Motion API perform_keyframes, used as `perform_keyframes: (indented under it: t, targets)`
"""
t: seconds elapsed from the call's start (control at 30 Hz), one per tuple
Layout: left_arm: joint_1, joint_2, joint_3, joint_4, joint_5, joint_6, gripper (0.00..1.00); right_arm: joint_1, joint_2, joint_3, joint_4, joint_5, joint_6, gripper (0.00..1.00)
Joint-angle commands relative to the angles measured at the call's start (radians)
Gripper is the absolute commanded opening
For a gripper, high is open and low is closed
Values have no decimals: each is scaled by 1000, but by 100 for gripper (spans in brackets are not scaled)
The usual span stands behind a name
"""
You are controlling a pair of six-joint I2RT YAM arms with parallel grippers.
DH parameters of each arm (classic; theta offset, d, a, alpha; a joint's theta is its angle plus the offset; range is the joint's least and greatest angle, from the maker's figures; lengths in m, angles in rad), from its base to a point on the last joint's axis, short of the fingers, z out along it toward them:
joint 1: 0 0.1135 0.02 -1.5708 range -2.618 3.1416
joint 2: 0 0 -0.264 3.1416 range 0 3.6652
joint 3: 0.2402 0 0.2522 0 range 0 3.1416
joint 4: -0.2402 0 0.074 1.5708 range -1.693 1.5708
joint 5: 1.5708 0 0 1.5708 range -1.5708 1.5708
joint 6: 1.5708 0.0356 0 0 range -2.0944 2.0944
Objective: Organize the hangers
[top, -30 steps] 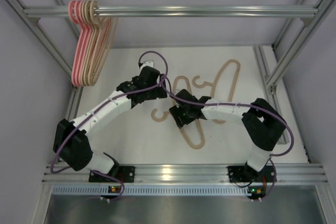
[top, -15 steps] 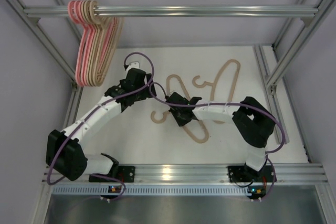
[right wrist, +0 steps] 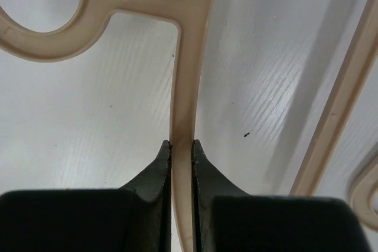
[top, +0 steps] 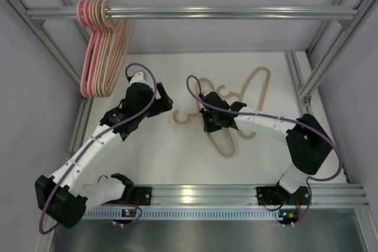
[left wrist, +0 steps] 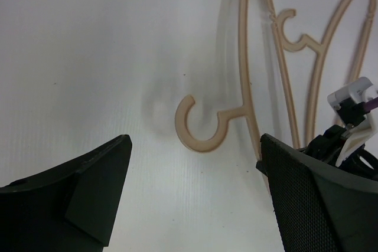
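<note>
Several pink and beige hangers (top: 101, 48) hang bunched at the left end of the silver bar (top: 236, 12). Two beige hangers lie on the white table. My right gripper (top: 208, 123) is shut on one thin arm of the nearer hanger (top: 224, 146); in the right wrist view the pads (right wrist: 162, 160) pinch that arm (right wrist: 190, 57) just below its hook. The other beige hanger (top: 255, 84) lies beside it, its edge (right wrist: 338, 101) at the right. My left gripper (top: 163, 103) stands open and empty left of the held hanger's hook (left wrist: 201, 140).
Aluminium frame rails run along the table's left (top: 80, 125) and right (top: 298, 81) sides and across the front (top: 201, 193). The right arm's purple cable (top: 192, 84) loops over the held hanger.
My right gripper has shut on the hanger's arm and risen slightly. The left arm has drawn back to the left, away from the hanger, staying open.
</note>
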Motion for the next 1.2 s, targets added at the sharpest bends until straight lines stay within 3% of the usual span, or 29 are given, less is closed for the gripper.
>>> perform_keyframes:
  t: [0.0,0.23,0.37,0.57,0.9,1.0,1.13,1.17]
  targets:
    - [2,-64,-19,71,78,-61,94,-42,-107,-17,106,-64,88,0]
    - [-116,-62,-18,105,115,-88,93,-76,-196,-26,230,-109,228,0]
    - [-260,-24,-19,131,46,-99,93,-80,-208,-22,282,-140,297,0]
    - [-388,31,-42,182,-41,-111,87,-80,-255,-30,328,-118,403,0]
    - [-486,119,-51,215,-164,-104,75,-80,-323,-49,367,-107,555,0]
    - [-491,131,-59,234,-188,-101,68,-80,-340,-63,385,-110,584,0]
    - [-494,134,-71,249,-210,-101,49,-82,-363,-89,405,-112,609,0]
    - [-495,133,-76,252,-211,-99,37,-84,-367,-94,410,-112,613,0]
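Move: Off to the left hand's right, about 20 cm away, 2 cm back and some 16 cm lower, is the hanger that the right fingers already hold by its bar below the hook. From the right hand, the open left gripper is about 17 cm left, 5 cm ahead and 15 cm up. The other hanger lies flat some 21 cm right of the right hand, 14 cm ahead and 5 cm down. Lifting the pinched hanger about 15 cm and slightly left, the right hand rolls its fingers from pointing down towards the left, some 45 degrees. Meanwhile the left hand rises briefly, sweeps about 14 cm right and half as far back, then sinks beside the right gripper, turning clockwise and closing its fingers partway around the same bar, on the side nearer the base. ##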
